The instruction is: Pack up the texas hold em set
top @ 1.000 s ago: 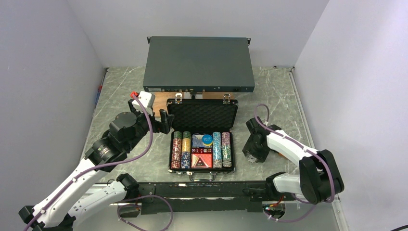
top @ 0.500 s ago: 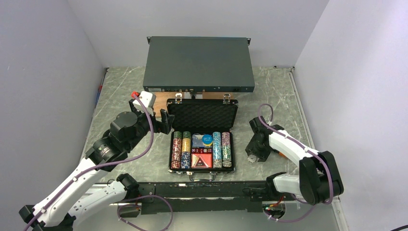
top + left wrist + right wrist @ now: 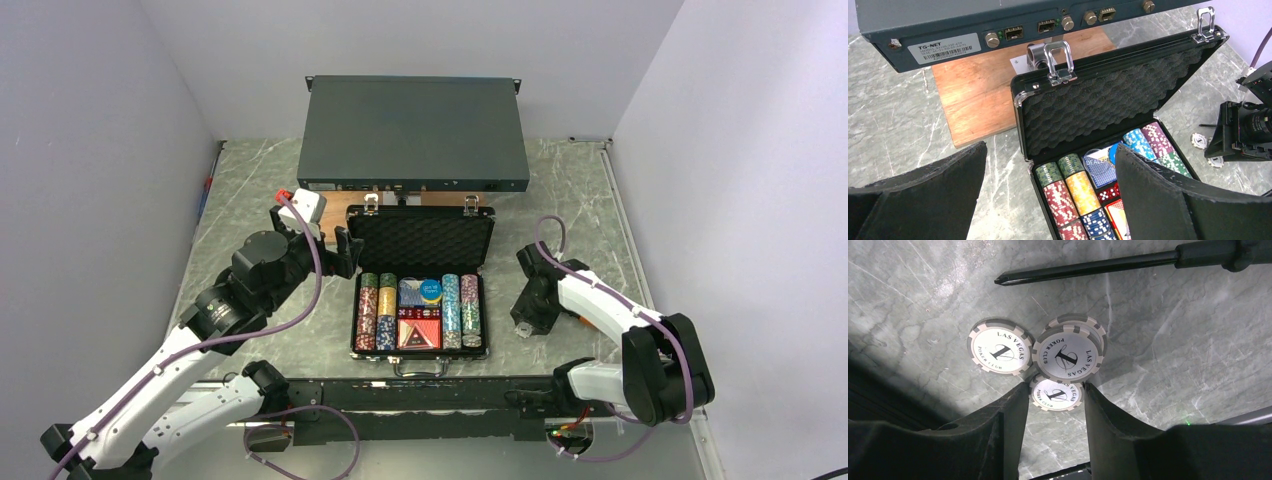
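The texas hold em set's black case (image 3: 425, 240) lies open mid-table, its foam lid (image 3: 1108, 97) upright. The tray holds rows of coloured chips (image 3: 1068, 192), card decks and red dice (image 3: 1108, 194). Four white chips lie on the marble right of the case: one (image 3: 999, 347) alone, two in a small stack, one (image 3: 1056, 395) lower. My right gripper (image 3: 1055, 386) points down over them, open, its fingertips right at the lower chip's two edges. My left gripper (image 3: 315, 238) hovers wide open beside the lid's left edge, holding nothing.
A large dark grey rack box (image 3: 413, 130) stands behind the case, with a wooden board (image 3: 983, 95) under its front. A black screwdriver shaft (image 3: 1088, 267) lies on the marble just beyond the white chips. Grey walls close in both sides.
My right gripper's jaws have narrowed around the white chip. The left arm has barely moved.
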You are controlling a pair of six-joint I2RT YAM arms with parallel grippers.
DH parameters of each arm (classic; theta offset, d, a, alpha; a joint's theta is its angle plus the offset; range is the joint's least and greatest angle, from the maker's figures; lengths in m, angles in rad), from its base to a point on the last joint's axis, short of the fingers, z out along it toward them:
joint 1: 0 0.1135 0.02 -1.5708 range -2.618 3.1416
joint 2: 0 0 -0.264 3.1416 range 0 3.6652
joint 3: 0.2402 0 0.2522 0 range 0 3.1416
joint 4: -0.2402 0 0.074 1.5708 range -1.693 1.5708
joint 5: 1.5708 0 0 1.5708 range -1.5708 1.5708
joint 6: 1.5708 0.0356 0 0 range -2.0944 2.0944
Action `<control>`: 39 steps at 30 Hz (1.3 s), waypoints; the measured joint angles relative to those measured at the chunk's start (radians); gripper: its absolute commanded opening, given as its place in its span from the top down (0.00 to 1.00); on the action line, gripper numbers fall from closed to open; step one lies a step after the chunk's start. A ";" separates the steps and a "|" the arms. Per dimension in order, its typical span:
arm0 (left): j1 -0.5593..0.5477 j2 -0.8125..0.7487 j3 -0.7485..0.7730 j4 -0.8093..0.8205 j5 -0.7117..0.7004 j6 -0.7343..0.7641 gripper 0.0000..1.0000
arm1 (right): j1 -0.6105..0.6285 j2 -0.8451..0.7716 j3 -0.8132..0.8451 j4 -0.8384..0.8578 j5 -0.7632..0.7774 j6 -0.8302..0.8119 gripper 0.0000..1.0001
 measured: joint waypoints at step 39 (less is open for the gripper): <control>0.000 0.000 0.000 0.000 0.007 0.000 0.01 | -0.105 -0.077 0.072 -0.094 0.035 -0.022 1.00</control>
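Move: The single near white chip lies flat right between the right fingertips, about 1 cm below the hand point. The two-chip stack is some 2 cm ahead and 2 cm right; the lone far chip is about 4 cm ahead and 1 cm left; the case's purple-green chip row is roughly 12 cm left and 4 cm ahead. From the left hand, the near chip is about 38 cm right, 7 cm back and 29 cm below. Already astride the near chip, the right fingers narrow onto its edges and grip; the hand slides about 2 cm left towards the case and slightly back, then rises a little over 3 cm. Next it swings some 4 cm right and a bit forward to above the two-chip stack, the chip leaves its grip, and the fingers snap fully shut on nothing. ##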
